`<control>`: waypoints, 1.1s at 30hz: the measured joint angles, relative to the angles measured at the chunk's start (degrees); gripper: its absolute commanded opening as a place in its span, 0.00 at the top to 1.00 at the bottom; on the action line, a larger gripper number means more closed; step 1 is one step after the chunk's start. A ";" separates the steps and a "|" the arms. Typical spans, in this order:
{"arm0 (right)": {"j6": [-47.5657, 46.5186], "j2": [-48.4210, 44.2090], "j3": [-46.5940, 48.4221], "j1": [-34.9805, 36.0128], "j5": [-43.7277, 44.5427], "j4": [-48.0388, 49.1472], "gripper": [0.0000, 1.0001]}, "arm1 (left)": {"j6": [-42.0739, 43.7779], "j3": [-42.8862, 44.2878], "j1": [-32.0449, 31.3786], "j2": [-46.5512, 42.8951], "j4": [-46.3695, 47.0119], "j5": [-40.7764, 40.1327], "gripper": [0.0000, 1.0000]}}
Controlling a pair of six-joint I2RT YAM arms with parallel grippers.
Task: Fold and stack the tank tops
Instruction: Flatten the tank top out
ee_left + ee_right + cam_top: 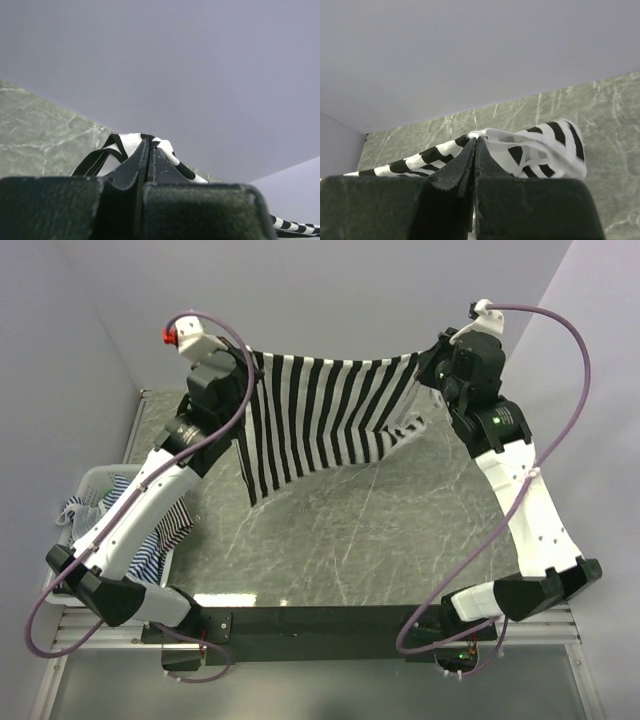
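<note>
A black-and-white striped tank top (325, 415) hangs stretched in the air between both arms above the far part of the table. My left gripper (250, 365) is shut on its left edge; in the left wrist view the cloth (127, 145) bunches at the fingertips of that gripper (149, 141). My right gripper (432, 358) is shut on the right edge, and striped folds (540, 147) spill beside the tips of that gripper (476, 139). The lower hem droops toward the marble tabletop (380, 530). Blue-and-white striped tank tops (160, 540) lie in a basket at the left.
A white mesh basket (88, 483) stands at the table's left edge, partly under my left arm. Grey walls close in behind and on both sides. A black mounting bar (320, 623) runs along the near edge between the arm bases.
</note>
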 measured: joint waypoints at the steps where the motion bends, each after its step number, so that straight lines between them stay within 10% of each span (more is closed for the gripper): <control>1: 0.39 0.76 0.07 -0.39 -0.79 0.44 1.00 | 0.28 1.31 1.16 0.90 -0.35 1.09 0.99; 18: 3.61 12.39 6.93 -8.09 -8.98 5.40 1.00 | 4.90 11.65 6.21 10.12 -4.09 12.83 0.99; 33: 3.48 -8.76 -1.77 -12.87 -3.52 5.11 1.00 | -3.65 -2.93 -31.67 -0.44 -11.04 2.86 0.99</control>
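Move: The tank top hangs stretched between both hands, its middle about 14 cm to the left hand's right, 3 cm back and some 17 cm below. From the right hand that middle lies about 15 cm to the left, 3 cm back and 17 cm below. The laundry basket stands roughly 33 cm to the left hand's left, 22 cm back and 40 cm down. The tank top, still pinched at its two upper corners, is swung forward some 6 to 8 cm by both hands together, then whipped back and to the right. The left hand sweeps about 20 cm each way, sinking slightly and turning some 35 degrees clockwise; the right goes less far, rising and tipping its fingers up. Both grips stay shut. ##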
